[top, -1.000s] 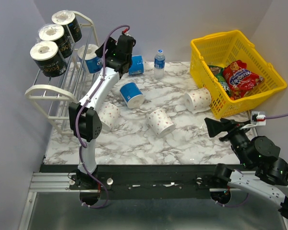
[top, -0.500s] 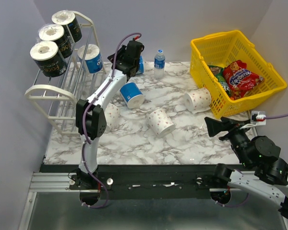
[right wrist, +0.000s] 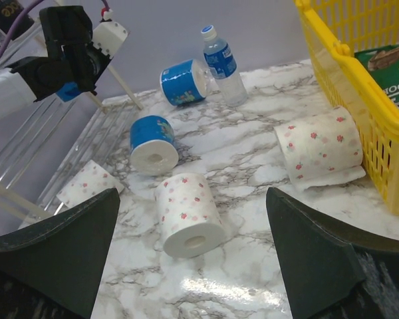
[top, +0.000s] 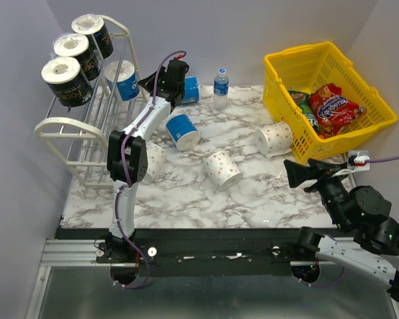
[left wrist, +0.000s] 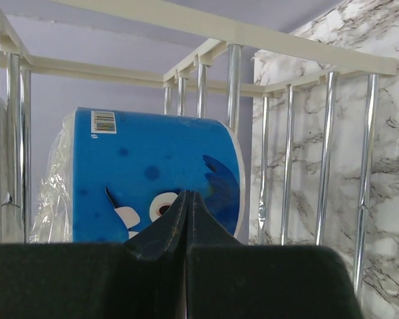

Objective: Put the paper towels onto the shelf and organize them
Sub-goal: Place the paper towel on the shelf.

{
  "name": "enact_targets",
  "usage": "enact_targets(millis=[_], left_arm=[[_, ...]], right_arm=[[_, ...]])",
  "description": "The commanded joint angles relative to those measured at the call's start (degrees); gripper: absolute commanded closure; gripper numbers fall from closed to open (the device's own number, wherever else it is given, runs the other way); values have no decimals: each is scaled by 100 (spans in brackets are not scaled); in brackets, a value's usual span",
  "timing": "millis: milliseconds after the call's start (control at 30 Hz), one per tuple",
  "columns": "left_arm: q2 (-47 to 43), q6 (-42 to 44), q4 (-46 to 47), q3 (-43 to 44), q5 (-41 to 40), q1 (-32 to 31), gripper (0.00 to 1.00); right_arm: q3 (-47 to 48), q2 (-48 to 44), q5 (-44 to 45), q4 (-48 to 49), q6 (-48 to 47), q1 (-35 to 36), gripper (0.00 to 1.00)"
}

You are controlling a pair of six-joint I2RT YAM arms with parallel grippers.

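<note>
The white shelf [top: 86,126] stands at the far left with three black paper towels [top: 68,80] on its top tier. One blue roll [top: 125,80] lies on the tier below and shows in front of the bars [left wrist: 153,176] in the left wrist view. My left gripper [top: 148,84] hovers just right of that roll, shut and empty [left wrist: 187,199]. On the table lie two blue rolls [top: 189,90] [top: 182,131] and three dotted white rolls [top: 153,161] [top: 223,169] [top: 274,138]. My right gripper [top: 299,174] is open at the near right, facing a dotted roll [right wrist: 186,212].
A small water bottle [top: 220,88] stands at the back of the table beside a blue roll. A yellow basket [top: 379,113] with snack packets sits at the back right, a dotted roll against its side. A white plug [top: 357,161] lies near my right gripper.
My left gripper has closed its jaws and moved lower beside the blue roll, which stays on the shelf. The right arm has not moved.
</note>
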Motion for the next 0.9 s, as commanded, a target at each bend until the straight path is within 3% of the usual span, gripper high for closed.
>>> enact_targets(millis=[0, 367, 867], left_arm=[[153, 262, 410, -76, -223, 201, 93], [-75, -2, 498, -498, 6, 527, 94], [-128, 15, 612, -428, -205, 615, 95]], right_arm=[[397, 203, 43, 146, -332, 34, 0], [881, 564, -62, -91, -342, 43, 0], [855, 485, -45, -241, -236, 34, 0]])
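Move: The blue paper towel standing on the shelf is the target, its middle some 6 cm left, 3 cm ahead and about level with the left fingertips. On the table, about 22 cm lower, one blue roll lies about 10 cm ahead and 19 cm to the right, a second about 8 cm back and 17 cm to the right. From the idle right hand, the shelf towel is roughly 63 cm left, 42 cm ahead and 8 cm lower. Leftwards and downwards, about 4 cm across and 2.5 cm down, the left hand drives its still-shut fingers against the lower part of the upright blue towel, pushing it deeper into the shelf, then stays there. The wrist turns only a few degrees. The open right hand rises about 3.5 cm, clear of everything. ##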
